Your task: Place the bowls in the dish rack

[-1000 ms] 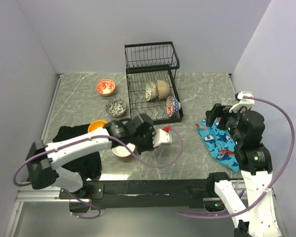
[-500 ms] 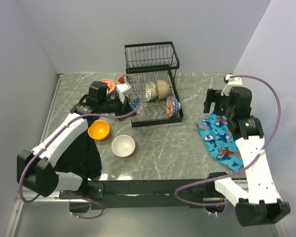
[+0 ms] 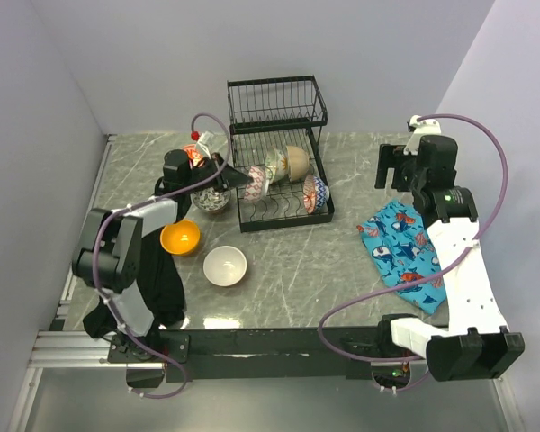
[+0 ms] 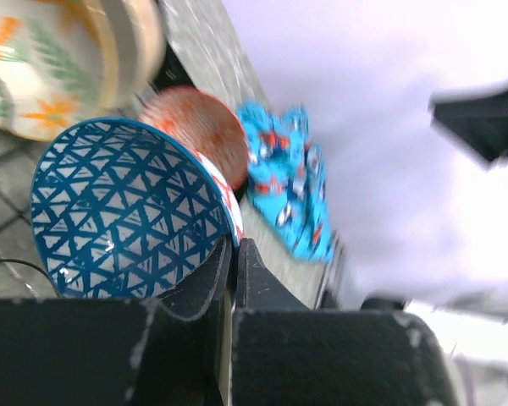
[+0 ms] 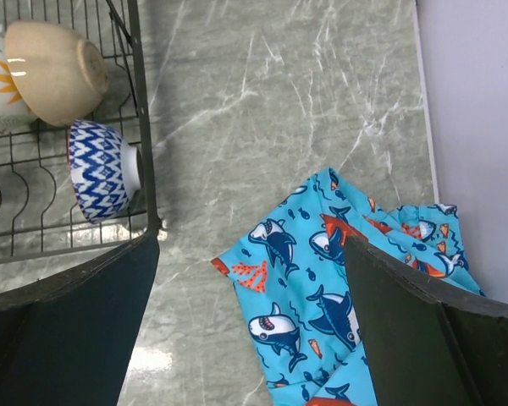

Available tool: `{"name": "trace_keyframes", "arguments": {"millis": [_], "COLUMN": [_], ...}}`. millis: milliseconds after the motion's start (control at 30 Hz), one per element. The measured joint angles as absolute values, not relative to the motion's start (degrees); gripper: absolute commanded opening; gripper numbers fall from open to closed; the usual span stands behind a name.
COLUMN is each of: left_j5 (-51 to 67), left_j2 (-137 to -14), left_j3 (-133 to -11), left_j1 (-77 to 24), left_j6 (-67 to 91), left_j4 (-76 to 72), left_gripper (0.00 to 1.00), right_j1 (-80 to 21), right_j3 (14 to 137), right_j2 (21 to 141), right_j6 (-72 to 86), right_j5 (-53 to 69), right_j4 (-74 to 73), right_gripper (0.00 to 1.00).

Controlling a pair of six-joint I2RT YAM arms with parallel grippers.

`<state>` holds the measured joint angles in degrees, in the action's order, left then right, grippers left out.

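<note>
My left gripper (image 3: 245, 177) is shut on the rim of a blue triangle-patterned bowl (image 3: 256, 181), holding it tilted at the left side of the black wire dish rack's (image 3: 277, 106) lower tier. The left wrist view shows that bowl (image 4: 123, 211) pinched at my gripper (image 4: 234, 247). In the rack stand a white floral bowl (image 3: 276, 165), a beige bowl (image 3: 297, 160) and a blue zigzag bowl (image 3: 313, 192). Orange (image 3: 180, 238), white (image 3: 225, 265), black-patterned (image 3: 211, 198) and red (image 3: 196, 158) bowls sit on the table. My right gripper (image 3: 393, 167) hangs open and empty, right of the rack.
A blue shark-print cloth (image 3: 400, 254) lies at the right, below my right gripper (image 5: 250, 313). A black cloth (image 3: 153, 283) is bunched at the front left. Grey walls close in the marble table (image 3: 360, 162) on three sides.
My left arm swung from the front of the table to the rack, carrying the blue bowl up to the lower tier. My right arm shifted slightly toward the back.
</note>
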<state>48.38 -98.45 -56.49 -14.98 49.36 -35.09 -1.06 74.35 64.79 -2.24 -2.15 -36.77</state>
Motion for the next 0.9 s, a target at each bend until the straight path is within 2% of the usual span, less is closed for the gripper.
{"name": "trace_keyframes", "arguments": {"millis": [333,900], "left_j5": [41.08,33.65], "left_j2": [-109.67,-116.73], "left_j3": [-57.32,-65.69], "left_j1": [-13.98,-16.05], "left_j6": [69.73,73.06], "left_j4": [-49.67,-52.18], "left_gripper": [0.01,0.01], "right_j1": [-0.95,-0.93], "right_j3": [74.94,74.89], "right_j2": [67.81,67.51], "right_j6": [-2.46,-2.44], "right_j5": [-2.07,-2.11], "right_j4": [-36.86,-36.86], "right_gripper": [0.97,0.97]}}
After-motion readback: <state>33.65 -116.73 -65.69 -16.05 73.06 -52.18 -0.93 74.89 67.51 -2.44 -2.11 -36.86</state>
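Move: The held blue-patterned bowl is on its way to the floral bowl standing in the dish rack, roughly 9 cm ahead of the left hand, 8 cm to its right and 11 cm lower. The tan bowl stands about 5 cm right of the floral one; the red-blue bowl is 18 cm to the hand's right and 1 cm ahead; the speckled bowl is on the table 9 cm left and 1 cm ahead. From the right hand the floral bowl lies some 13 cm ahead, 30 cm left. The blue-patterned bowl, pinched by its rim and turned on edge, is carried by the left hand about 9 cm forward over the rack towards the near-left side of the floral bowl, dipping some 3 cm, then easing up slightly as it slows. The fingers swing counter-clockwise by roughly 15 degrees and tip up a little, keeping their hold. ##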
